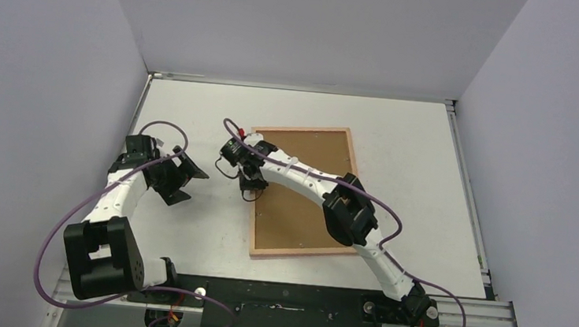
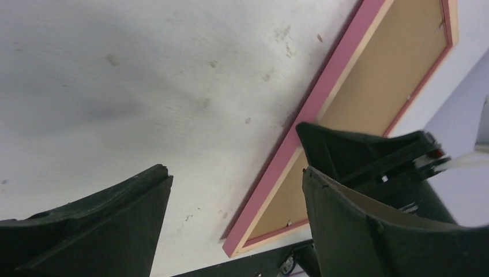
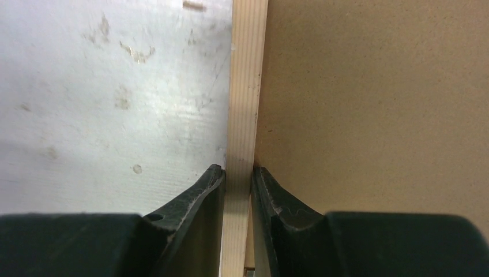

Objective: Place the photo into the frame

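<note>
The frame (image 1: 301, 129) lies back side up on the white table, pale wood rim showing, with a brown backing board (image 1: 311, 153) inside it. My right gripper (image 1: 251, 185) straddles the frame's left rail (image 3: 245, 86), one finger outside on the table side and one inside on the board (image 3: 375, 104). Both fingers press against the rail, so my right gripper (image 3: 238, 173) is shut on it. My left gripper (image 1: 185, 186) hangs open over bare table, left of the frame and apart from it. In the left wrist view, the frame's pink side (image 2: 323, 95) runs past my left gripper (image 2: 235, 172). The photo is out of view.
The table (image 1: 196, 108) is boxed in by grey walls at the left, back and right. A black mounting rail (image 1: 281, 309) runs along the near edge by the arm bases. Purple cables loop beside both arms.
</note>
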`<state>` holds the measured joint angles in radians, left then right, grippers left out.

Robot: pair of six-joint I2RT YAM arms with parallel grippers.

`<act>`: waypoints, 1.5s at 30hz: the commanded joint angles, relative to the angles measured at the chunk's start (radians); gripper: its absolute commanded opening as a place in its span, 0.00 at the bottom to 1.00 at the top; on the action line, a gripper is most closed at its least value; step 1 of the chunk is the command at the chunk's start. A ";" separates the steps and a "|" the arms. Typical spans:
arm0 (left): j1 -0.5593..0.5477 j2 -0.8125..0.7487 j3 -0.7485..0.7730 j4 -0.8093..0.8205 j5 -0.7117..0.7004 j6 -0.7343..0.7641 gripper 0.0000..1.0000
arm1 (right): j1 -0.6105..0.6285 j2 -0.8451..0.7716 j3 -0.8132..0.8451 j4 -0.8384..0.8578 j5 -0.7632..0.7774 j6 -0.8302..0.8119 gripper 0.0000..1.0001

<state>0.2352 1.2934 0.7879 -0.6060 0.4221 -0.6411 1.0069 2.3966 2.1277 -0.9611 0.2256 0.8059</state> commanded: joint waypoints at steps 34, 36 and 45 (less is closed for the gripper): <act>-0.496 -0.178 -0.154 0.553 0.250 -0.400 0.71 | -0.167 -0.496 -0.207 0.368 -0.255 0.118 0.00; -0.517 -0.169 -0.156 0.545 0.235 -0.426 0.69 | -0.168 -0.492 -0.206 0.370 -0.254 0.126 0.00; -0.551 -0.149 -0.146 0.576 0.217 -0.437 0.44 | -0.167 -0.485 -0.193 0.330 -0.188 0.141 0.00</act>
<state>-0.3092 1.1370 0.6273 -0.0910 0.6563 -1.0805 0.8383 2.0033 1.9106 -0.7033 -0.0151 0.9062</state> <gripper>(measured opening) 0.503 0.208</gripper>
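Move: The right hand already has the frame's left rail between its fingers, near the rail's middle, with the brown backing board's centre about 16 cm to its right. That gripped stretch of rail lies roughly 17 cm to the right of the left hand, about level ahead and some 5 cm below it. The frame's near left corner is about 19 cm back and 18 cm right of the left hand. Keeping its pinch on the left rail, the right hand lifts it some 16 cm, with a little forward, and rolls its left side up nearly 30 degrees, then holds there. The open left hand sweeps about 19 cm right to the raised rail, rising too and turning clockwise, and brings its half-closing fingers astride the rail nearer the base than the right grip. ##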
